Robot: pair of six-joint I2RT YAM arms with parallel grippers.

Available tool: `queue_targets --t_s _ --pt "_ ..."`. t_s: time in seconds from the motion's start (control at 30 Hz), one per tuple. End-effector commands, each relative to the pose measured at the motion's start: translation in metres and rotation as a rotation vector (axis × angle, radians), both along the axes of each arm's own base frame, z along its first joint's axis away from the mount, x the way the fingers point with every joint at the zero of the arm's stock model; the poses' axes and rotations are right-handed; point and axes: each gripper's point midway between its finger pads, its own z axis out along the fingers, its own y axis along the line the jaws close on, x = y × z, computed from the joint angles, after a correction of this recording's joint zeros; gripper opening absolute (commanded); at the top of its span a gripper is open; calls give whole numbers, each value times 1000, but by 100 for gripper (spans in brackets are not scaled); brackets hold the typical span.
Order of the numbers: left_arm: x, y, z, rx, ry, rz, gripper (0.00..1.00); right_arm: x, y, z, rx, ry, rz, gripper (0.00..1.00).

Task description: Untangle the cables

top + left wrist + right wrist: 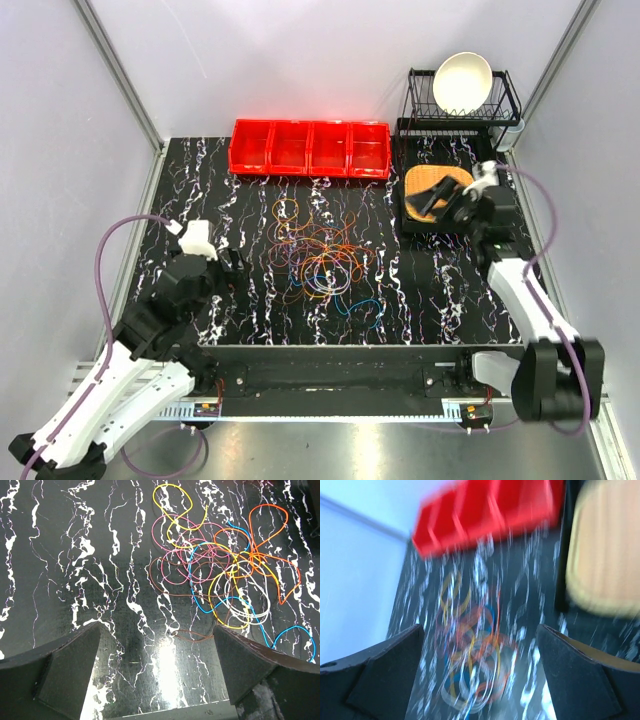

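Note:
The cables (320, 262) lie in one loose tangle of thin orange, yellow, pink, blue, brown and whitish loops on the black marbled table (430, 290). My left gripper (234, 266) hovers just left of the tangle, open and empty. In the left wrist view the cables (225, 570) spread ahead and to the right of the left gripper (157, 672), and a brown loop reaches the right fingertip (245, 660). My right gripper (434, 205) is open over the wooden board at the back right. The right wrist view is blurred and shows the cables (475, 650) far beyond the open right gripper (480, 675).
A row of red bins (310, 148) stands at the table's back edge. A black dish rack (505, 100) holding a white bowl (462, 82) sits at the back right. A wooden board (437, 181) rests on a black tray (408, 222). Walls close in on both sides.

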Motion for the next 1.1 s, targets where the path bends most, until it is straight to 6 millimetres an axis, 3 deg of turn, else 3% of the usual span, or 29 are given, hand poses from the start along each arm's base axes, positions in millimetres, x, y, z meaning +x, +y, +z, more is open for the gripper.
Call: queue_targets --t_s 0.0,0.17,0.2,0.3,0.33,0.4,0.47,0.57,0.67,0.9,1.07 --pt "0 -2 18 -32 -58 -21 99 -21 44 -29 183 276 162 100" --pt "1 -3 15 -28 -48 -22 99 -30 64 -40 167 378 157 100" --pt "1 -4 15 -27 -40 -23 99 -34 75 -42 129 389 160 100" --pt "1 -6 13 -25 -29 -32 99 -56 89 -63 70 492 155 99" --pt "1 -7 13 -26 -29 -33 99 -72 101 -71 49 533 185 99" --pt "1 -6 12 -25 -27 -33 99 -91 106 -83 31 566 184 97" --pt "1 -5 13 -26 -32 -30 99 -114 123 -89 -15 565 247 94" --pt "0 -4 14 -28 -38 -24 99 -136 138 -103 -156 574 311 88" --pt "0 -3 16 -32 -45 -21 99 -148 149 -109 -305 567 343 83" --pt "-2 0 19 -40 -61 -12 99 -177 163 -147 -566 619 431 72" --pt "-2 0 17 -38 -57 -13 99 -172 173 -170 -669 639 464 59"
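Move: The blue cable's loose tail, nearest the table's front edge, lies about 17 cm back and 15 cm left of the right hand, some 23 cm below. The white cable coil is about 7 cm back and 24 cm left of that hand, the near orange loop 4 cm back and 16 cm left; the yellow mat is roughly 15 cm ahead and 7 cm right. From the left hand the blue tail is about 34 cm right and 4 cm back. Towards the blue cable's loose tail the right hand swoops in from beside the yellow mat: first sinking about 7 cm as it starts left, then sweeping back and left past the near orange loop and finally dropping more steeply, some 18 cm back, 17 cm left and 16 cm down in all. The wrist tips and swings by nearly 60 degrees until the fingers point mostly down, while they close to a bit over half open, gripping nothing yet. ##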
